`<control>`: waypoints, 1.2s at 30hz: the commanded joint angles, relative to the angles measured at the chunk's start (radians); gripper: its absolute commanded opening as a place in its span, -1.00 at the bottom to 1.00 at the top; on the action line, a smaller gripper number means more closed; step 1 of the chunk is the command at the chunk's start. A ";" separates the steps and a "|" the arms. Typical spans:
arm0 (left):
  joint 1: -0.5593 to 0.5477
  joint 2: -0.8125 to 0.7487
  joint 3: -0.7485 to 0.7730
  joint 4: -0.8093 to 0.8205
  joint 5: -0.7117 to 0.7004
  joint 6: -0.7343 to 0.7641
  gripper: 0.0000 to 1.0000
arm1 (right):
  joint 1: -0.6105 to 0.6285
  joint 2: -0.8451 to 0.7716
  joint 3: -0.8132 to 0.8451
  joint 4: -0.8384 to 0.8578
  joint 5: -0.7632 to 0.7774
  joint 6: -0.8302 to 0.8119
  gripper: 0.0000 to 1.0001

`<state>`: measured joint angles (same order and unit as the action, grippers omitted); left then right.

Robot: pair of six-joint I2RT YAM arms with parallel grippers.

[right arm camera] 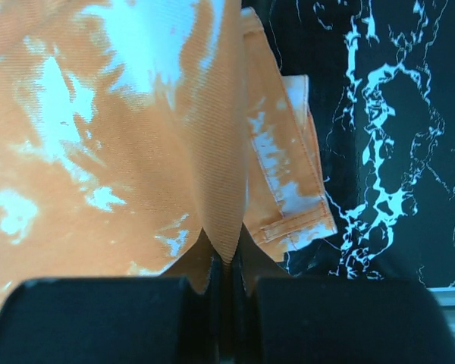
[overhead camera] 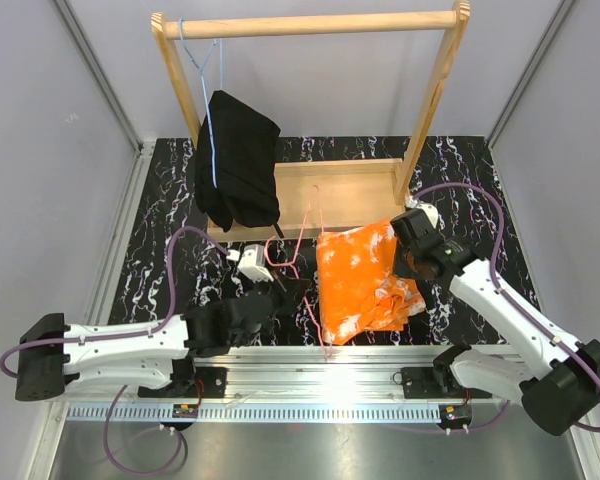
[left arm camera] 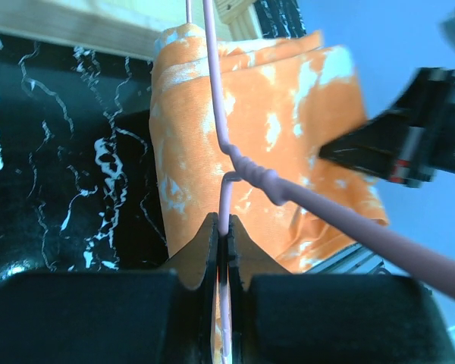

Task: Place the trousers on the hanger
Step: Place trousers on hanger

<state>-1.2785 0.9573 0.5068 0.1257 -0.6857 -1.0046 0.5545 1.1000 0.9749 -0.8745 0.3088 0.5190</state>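
Note:
The orange trousers (overhead camera: 360,280) with white blotches are folded over the hanger's bar, held up above the black marbled table, right of centre. The pink wire hanger (overhead camera: 302,252) is held up in the air, its bar running through the fold at their left edge, reaching toward the wooden base. My left gripper (overhead camera: 276,287) is shut on the hanger's wire (left arm camera: 226,199) near its twisted neck, with the trousers (left arm camera: 288,136) just beyond. My right gripper (overhead camera: 400,232) is at the trousers' upper right corner, shut on a pinched fold of the orange cloth (right arm camera: 226,220).
A wooden rack (overhead camera: 310,25) stands at the back on a wooden base (overhead camera: 340,190). A black garment (overhead camera: 235,170) hangs from it on a light-blue wire hanger (overhead camera: 205,70). A metal rail (overhead camera: 320,360) runs along the table's near edge.

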 commanded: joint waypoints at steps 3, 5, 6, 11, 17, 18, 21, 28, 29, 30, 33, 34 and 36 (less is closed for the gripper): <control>-0.005 0.006 0.101 -0.101 -0.084 0.172 -1.00 | -0.109 0.015 -0.028 0.023 0.041 -0.021 -1.00; -0.005 0.009 0.122 -0.097 -0.069 0.202 -1.00 | -0.154 0.040 -0.042 0.032 0.007 -0.024 -1.00; -0.005 0.012 0.125 -0.090 -0.063 0.213 -1.00 | -0.165 0.049 -0.047 0.045 -0.005 -0.025 -1.00; -0.005 0.023 0.174 -0.095 -0.041 0.271 -1.00 | -0.188 0.118 -0.054 0.052 -0.023 -0.004 -1.00; -0.005 0.052 0.269 -0.083 0.023 0.353 -1.00 | -0.202 0.182 -0.065 0.083 -0.050 0.001 -0.69; -0.005 0.070 0.289 -0.090 0.032 0.360 -1.00 | -0.202 0.187 -0.061 0.081 -0.047 0.000 -0.42; -0.005 0.107 0.358 -0.115 0.066 0.391 -1.00 | -0.202 0.184 -0.045 0.072 -0.014 0.001 0.64; 0.040 0.149 0.472 -0.198 0.147 0.400 -1.00 | -0.202 0.083 0.010 -0.004 0.064 -0.033 0.96; 0.060 0.152 0.479 -0.204 0.159 0.399 -1.00 | -0.202 0.074 0.011 -0.015 0.067 -0.036 0.97; 0.068 0.153 0.489 -0.208 0.169 0.399 -1.00 | -0.202 0.064 0.010 -0.014 0.067 -0.034 0.97; 0.094 0.158 0.524 -0.222 0.198 0.416 -1.00 | -0.203 0.034 0.001 -0.007 0.050 -0.034 0.98; 0.103 0.155 0.538 -0.222 0.213 0.417 -1.00 | -0.202 0.026 0.001 -0.009 0.049 -0.034 0.99; 0.128 0.147 0.553 -0.216 0.233 0.420 -1.00 | -0.202 0.020 0.002 -0.009 0.041 -0.031 0.99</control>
<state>-1.1755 1.1278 0.9684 -0.1818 -0.5045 -0.6201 0.3569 1.1400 0.9443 -0.8700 0.3305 0.5011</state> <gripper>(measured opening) 0.045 0.989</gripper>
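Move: My left hand already grips the pink hanger beside its twisted neck. The trousers, folded over its bar, have their middle about 14 cm to the right, 3 cm ahead and 12 cm below; the bar is some 5 cm right, 3 cm ahead and 5 cm below. The rack base lies about 24 cm ahead, neither left nor right, 17 cm below. My right hand pinches the trousers' outer part, with their middle roughly 8 cm left, 3 cm back and 9 cm below. I lower the pinched cloth about 6 cm with my right hand, spread the fingers wide to let go of the trousers, then draw away to the right and back up some 4 cm. Meanwhile my left hand keeps its pinch on the hanger and raises it about 8 cm, drifting a little right and forward while its left side rolls up. ##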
